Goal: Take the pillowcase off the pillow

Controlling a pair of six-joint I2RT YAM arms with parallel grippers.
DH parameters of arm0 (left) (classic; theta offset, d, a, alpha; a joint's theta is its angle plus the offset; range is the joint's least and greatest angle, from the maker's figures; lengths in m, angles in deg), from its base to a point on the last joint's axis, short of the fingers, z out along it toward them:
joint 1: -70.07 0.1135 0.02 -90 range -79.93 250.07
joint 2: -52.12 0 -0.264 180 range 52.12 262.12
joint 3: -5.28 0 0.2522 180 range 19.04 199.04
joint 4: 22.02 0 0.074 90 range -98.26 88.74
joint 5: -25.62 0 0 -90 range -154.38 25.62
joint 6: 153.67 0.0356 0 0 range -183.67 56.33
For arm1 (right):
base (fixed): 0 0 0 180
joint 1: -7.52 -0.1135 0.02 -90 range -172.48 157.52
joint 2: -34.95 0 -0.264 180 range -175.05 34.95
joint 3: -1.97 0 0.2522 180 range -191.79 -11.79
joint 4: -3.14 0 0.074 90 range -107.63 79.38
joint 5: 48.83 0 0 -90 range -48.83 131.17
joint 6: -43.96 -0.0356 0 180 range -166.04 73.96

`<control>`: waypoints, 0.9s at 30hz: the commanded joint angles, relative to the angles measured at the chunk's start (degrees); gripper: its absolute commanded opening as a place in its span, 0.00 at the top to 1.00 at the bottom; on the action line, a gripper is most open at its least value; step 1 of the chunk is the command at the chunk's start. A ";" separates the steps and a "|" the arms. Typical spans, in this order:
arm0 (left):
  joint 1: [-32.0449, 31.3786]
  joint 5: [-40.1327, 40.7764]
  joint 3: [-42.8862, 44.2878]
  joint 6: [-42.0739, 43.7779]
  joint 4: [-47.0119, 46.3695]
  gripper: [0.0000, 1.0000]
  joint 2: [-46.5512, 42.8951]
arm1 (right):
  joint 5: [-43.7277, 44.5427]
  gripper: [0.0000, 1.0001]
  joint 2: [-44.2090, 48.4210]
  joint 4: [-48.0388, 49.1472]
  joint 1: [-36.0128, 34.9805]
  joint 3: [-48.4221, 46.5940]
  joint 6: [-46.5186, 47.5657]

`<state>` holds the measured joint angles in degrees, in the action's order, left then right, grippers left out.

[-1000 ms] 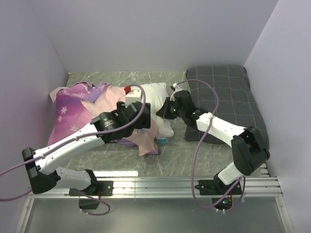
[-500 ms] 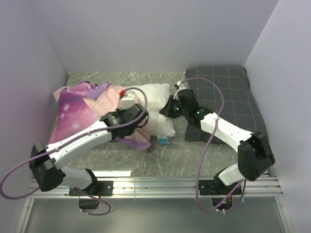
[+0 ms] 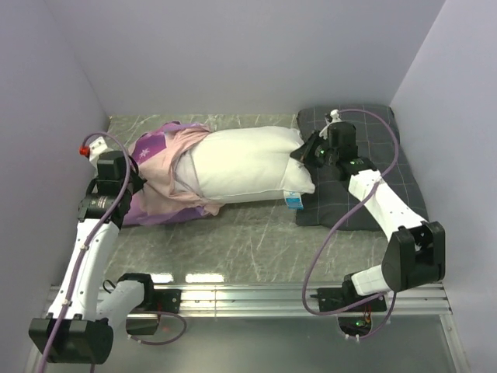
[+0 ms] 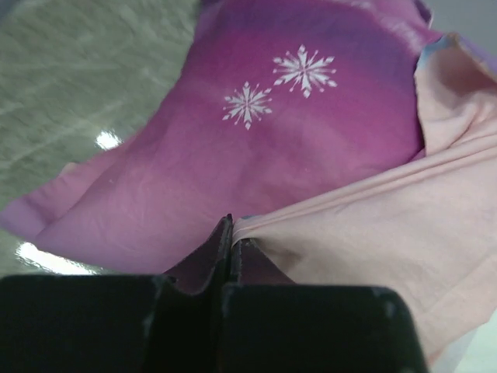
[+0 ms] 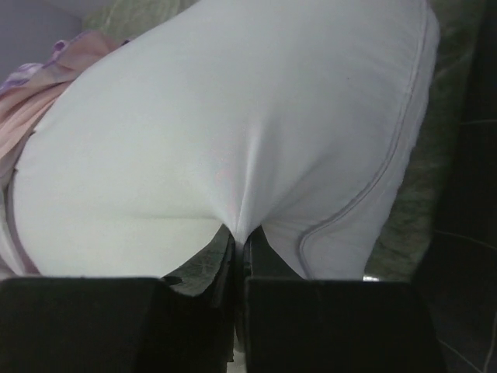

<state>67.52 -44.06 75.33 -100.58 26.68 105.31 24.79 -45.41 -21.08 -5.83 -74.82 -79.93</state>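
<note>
The plump white pillow (image 3: 245, 163) lies across the middle of the table, with only its left end still inside the pillowcase (image 3: 159, 183). That purple-pink, snowflake-printed cover is bunched at the left, its pale pink inside showing. My left gripper (image 3: 130, 186) is at the cover's left edge. In the left wrist view its jaws (image 4: 231, 229) are shut on a fold where the purple pillowcase (image 4: 295, 132) meets its pink lining. My right gripper (image 3: 301, 155) is at the pillow's right end, shut (image 5: 239, 233) on a pinch of the white pillow (image 5: 217, 116).
A dark grey checked pillow (image 3: 373, 163) lies at the back right under my right arm. A small blue-and-white tag (image 3: 293, 200) hangs at the white pillow's near right corner. White walls close in the left, back and right sides.
My left gripper left the pillow's top, went far left and shut on the pillowcase. The right gripper pulled the pillow right and back. Most of the pillow now lies bare.
</note>
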 commanded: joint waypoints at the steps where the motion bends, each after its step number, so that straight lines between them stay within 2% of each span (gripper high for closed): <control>1: 4.57 -3.87 -2.32 2.54 -4.44 1.00 -0.11 | 5.14 1.00 -2.08 0.26 3.41 -3.15 2.68; 4: 4.48 -10.53 -6.01 2.36 -6.72 1.00 0.69 | 4.42 1.00 -4.28 -2.88 0.87 -7.18 6.53; 5: 4.57 -11.26 -6.98 2.10 -7.77 0.99 0.69 | 5.82 0.95 -4.28 -3.94 -2.01 -8.07 7.77; 6: 4.48 -11.70 -8.38 1.84 -8.22 1.00 0.60 | 9.92 0.88 -3.50 -4.91 -3.34 -8.86 8.66; 7: 4.48 -13.01 -9.09 1.66 -8.74 0.99 0.43 | 11.88 0.69 -2.88 -6.75 -4.92 -9.65 10.23; 10: 4.48 -14.16 -10.24 1.58 -9.54 0.99 -0.02 | 20.23 0.40 0.53 -9.22 -9.93 -11.50 12.17; 12: 4.39 -15.21 -10.32 1.75 -9.62 0.99 -0.19 | 26.45 0.28 3.52 -10.19 -14.05 -11.77 12.97; 15: 4.13 -16.97 -9.63 1.92 -9.80 1.00 -0.28 | 25.09 0.23 6.43 -7.40 -18.46 -9.58 15.43; 19: 3.34 -17.77 -8.31 2.10 -9.71 1.00 0.77 | 26.92 0.16 6.18 -2.21 -32.49 -6.07 22.18; 26: 2.90 -17.94 -7.16 3.07 -9.54 0.99 1.74 | 38.69 0.13 -3.91 3.69 -45.44 -2.72 26.15; 27: 2.90 -18.03 -7.16 3.15 -9.62 1.00 1.83 | 42.88 0.12 -7.93 3.86 -46.24 -3.15 26.24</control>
<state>70.78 -60.11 65.65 -98.59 19.38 106.79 57.12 -47.62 -20.45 -49.43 -78.47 -56.74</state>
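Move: Some 13 cm back and 22 cm left of the right hand, about 9 cm lower, lies the near end of the pillowcase hem, by the white pillow's front edge. The white pillow, its corner still pinched in that hand, is centred 11 cm left and 2 cm back, 5 cm lower; the grey pillow is 17 cm right and 3 cm back. From the left hand, which holds the pillowcase, that hem end is roughly 16 cm right and 7 cm back, 10 cm lower. Letting go of the white pillow's corner after a 3 cm dip, the right hand opens wide, arcs up over the pillow and sweeps about 18 cm left and 12 cm back, then descends towards the front edge beside the hem, rolling and swinging some 25 degrees counter-clockwise. The left keeps its pinch on the pillowcase, sinks about 6 cm and eases 3 cm right. ##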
